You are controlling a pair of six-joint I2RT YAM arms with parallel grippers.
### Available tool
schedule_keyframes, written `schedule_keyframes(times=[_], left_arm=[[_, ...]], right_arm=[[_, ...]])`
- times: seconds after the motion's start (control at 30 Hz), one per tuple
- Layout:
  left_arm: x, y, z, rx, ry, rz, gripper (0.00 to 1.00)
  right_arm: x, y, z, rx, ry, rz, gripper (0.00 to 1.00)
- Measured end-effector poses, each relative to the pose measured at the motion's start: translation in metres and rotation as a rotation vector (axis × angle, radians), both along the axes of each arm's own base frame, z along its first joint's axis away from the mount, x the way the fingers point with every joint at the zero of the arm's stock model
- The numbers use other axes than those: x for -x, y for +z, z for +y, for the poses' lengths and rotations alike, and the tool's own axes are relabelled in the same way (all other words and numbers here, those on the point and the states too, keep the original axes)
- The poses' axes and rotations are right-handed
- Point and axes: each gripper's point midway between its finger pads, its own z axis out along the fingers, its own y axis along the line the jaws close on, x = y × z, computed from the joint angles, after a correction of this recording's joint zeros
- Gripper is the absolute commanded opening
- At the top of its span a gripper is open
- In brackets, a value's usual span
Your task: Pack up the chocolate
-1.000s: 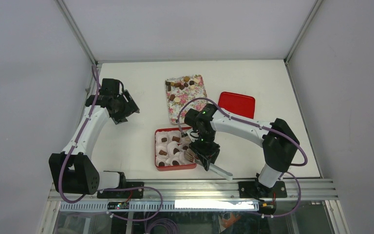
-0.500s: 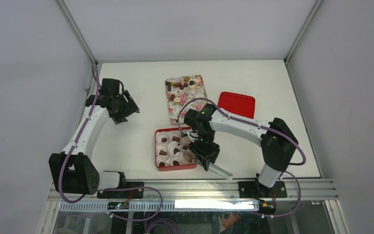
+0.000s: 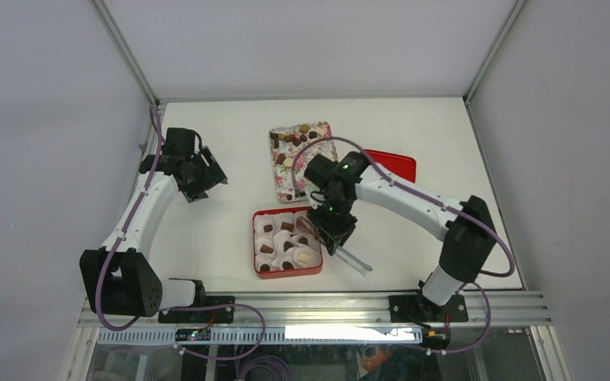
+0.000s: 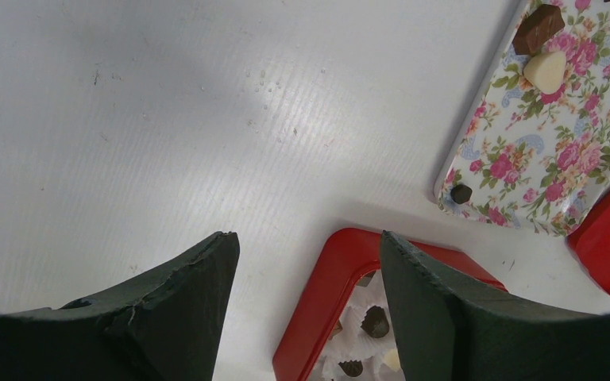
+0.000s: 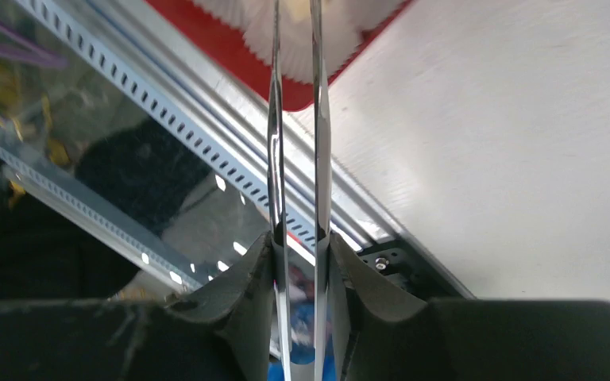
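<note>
Loose chocolate (image 3: 294, 139) lies at the far end of a floral tray (image 3: 318, 163). More chocolate (image 3: 268, 228) sits in white paper cups inside a red box (image 3: 286, 272), with a cream piece (image 3: 306, 258) in the near right cup. My right gripper (image 3: 335, 234) hovers over the box's right edge, shut on metal tongs (image 3: 355, 260). In the right wrist view the right gripper (image 5: 295, 246) pinches the tongs (image 5: 274, 119); their tips run out of frame above a paper cup (image 5: 294, 32). My left gripper (image 3: 210, 176) stands open to the left, with nothing held (image 4: 306, 238).
A red lid (image 3: 393, 163) lies right of the floral tray, partly under my right arm. The metal rail (image 3: 310, 304) runs along the near table edge. In the left wrist view I see the red box's corner (image 4: 318, 294) and the floral tray (image 4: 556, 151).
My right gripper has lifted and drawn back from the box's near right corner toward the floral tray, taking the tongs along. A cream piece now lies uncovered in the near right cup. Left arm unmoved.
</note>
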Motion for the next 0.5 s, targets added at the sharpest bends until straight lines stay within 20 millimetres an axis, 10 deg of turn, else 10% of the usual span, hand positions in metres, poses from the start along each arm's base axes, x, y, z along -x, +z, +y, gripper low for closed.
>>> schedule_keyframes(times=[0.2,0.33,0.5], left_arm=[[0.001,-0.001,0.0,0.0,0.0,0.003,0.68],[0.003,-0.004,0.0,-0.001,-0.001,0.012,0.68],[0.003,-0.003,0.0,-0.002,-0.004,0.006,0.68]], right_arm=[[-0.081,0.039,-0.033,-0.131,-0.325,-0.214,0.28],[-0.156,0.036,-0.113,-0.058,-0.729,-0.387,0.31],[-0.183,-0.004,-0.207,0.14,-1.058,-0.431,0.32]])
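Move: The right hand, still gripping the tongs with their tips over the red chocolate box, has the red lid about 26 cm ahead and 17 cm to its right, some 13 cm below. The box's middle lies roughly 6 cm ahead and 11 cm left of that hand, the flowered tray about 31 cm ahead and 6 cm left. From the idle left hand the lid is some 8 cm ahead, 47 cm right and 13 cm below. Keeping its grip on the tongs, the right hand swings quickly away from the chocolate box, first mostly forward with a rise of about 4 cm, then more and more to the right as it sinks back to its starting height, some 18 cm forward and 21 cm right in all, ending by the lid's near right corner. The wrist turns about 60 degrees clockwise on the way and tips the fingers forward, so that the tongs swing round from the box to the lid's right side. ##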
